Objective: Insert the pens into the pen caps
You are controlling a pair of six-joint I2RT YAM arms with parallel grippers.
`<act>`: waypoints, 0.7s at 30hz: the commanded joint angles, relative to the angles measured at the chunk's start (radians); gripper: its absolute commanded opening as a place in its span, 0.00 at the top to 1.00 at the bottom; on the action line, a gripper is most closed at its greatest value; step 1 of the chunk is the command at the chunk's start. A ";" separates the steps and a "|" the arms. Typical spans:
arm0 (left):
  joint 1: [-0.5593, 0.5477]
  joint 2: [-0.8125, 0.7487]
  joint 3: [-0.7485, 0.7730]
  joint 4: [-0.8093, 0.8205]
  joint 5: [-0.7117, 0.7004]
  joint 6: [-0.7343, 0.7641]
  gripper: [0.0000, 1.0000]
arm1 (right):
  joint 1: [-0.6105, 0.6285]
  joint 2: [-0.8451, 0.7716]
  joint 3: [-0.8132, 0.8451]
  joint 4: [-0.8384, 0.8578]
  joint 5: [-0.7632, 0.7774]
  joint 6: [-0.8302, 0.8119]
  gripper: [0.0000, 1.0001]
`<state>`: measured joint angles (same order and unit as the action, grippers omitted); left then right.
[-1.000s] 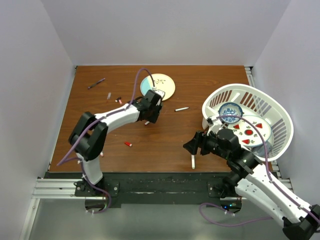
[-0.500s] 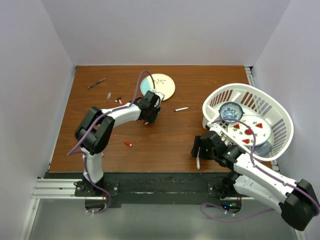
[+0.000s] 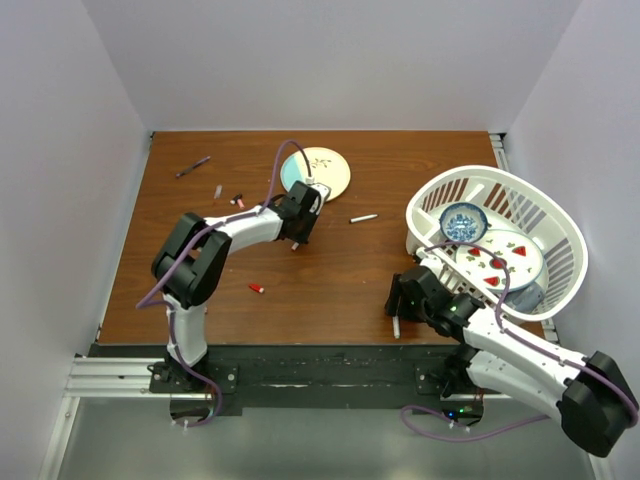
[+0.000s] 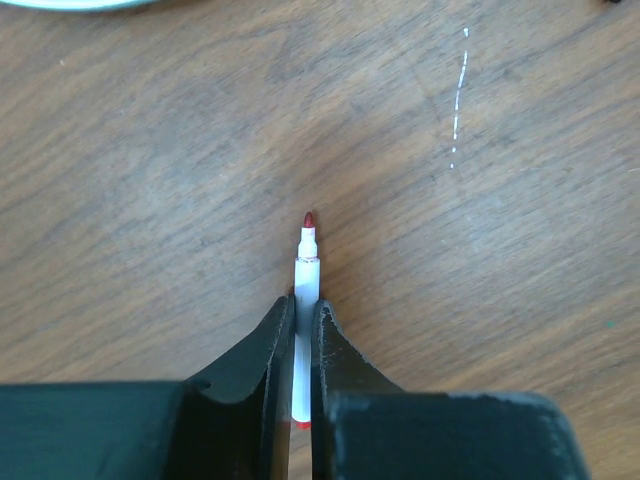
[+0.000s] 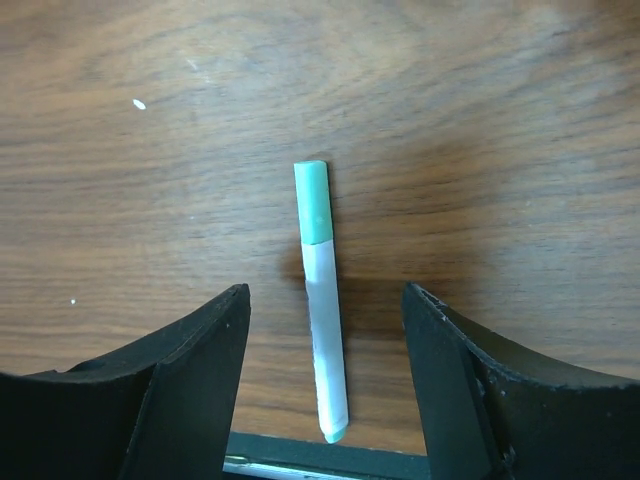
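In the left wrist view my left gripper (image 4: 302, 310) is shut on a white pen (image 4: 306, 275) with a bare red tip, low on the wooden table. From above, that gripper (image 3: 296, 238) sits just below the round plate. My right gripper (image 5: 325, 300) is open and straddles a white pen (image 5: 326, 330) that wears a green cap (image 5: 312, 203) and lies flat by the table's front edge (image 5: 300, 455). A red pen cap (image 3: 257, 288) lies alone at the near left. Another white pen (image 3: 363, 217) and a dark purple pen (image 3: 192, 166) lie farther back.
A pale round plate (image 3: 325, 175) sits at the back centre. Small caps (image 3: 238, 200) lie left of it. A white laundry-style basket (image 3: 555, 235) with a bowl and a patterned plate fills the right side, close behind my right arm. White walls enclose the table.
My left gripper has closed on the red-tipped pen. My right arm has swung in over the green-capped pen, and its jaws have narrowed a little.
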<state>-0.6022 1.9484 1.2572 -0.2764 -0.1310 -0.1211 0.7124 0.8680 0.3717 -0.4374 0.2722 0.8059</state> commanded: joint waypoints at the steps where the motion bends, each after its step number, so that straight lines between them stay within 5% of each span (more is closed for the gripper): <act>1: 0.007 -0.066 -0.042 -0.003 0.057 -0.081 1.00 | 0.004 -0.044 0.055 -0.032 0.053 -0.013 0.33; 12: 0.009 -0.281 -0.134 0.013 0.080 -0.235 1.00 | 0.061 0.005 0.019 0.043 0.035 0.012 0.35; 21: 0.009 -0.541 -0.327 0.204 0.281 -0.401 1.00 | 0.099 -0.063 0.145 0.015 -0.063 -0.056 0.29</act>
<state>-0.6003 1.5227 1.0241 -0.2337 0.0154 -0.3893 0.7990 0.8791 0.4191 -0.4477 0.2623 0.7898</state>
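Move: The left gripper already holds the red-tipped pen at the table; the red cap lies about 12 cm to its left, 13 cm nearer the base and 1 cm lower. From the same hand the plate is some 20 cm ahead and 6 cm right, the white marker 7 cm ahead and 18 cm right. The right hand has that cap roughly 37 cm left, 6 cm ahead and 2 cm below, with the capped green pen about 1 cm back, level sideways, 2 cm below. Keep the left fingers shut on the red-tipped pen and draw it back low over the table at first, then lift it steeply, about 10 cm up and 5 cm back in all, rolling the wrist some 20 degrees so the fingertips swing to the right. Meanwhile ease the open right gripper a couple of centimetres left above the capped green pen, rising slightly at the end. ##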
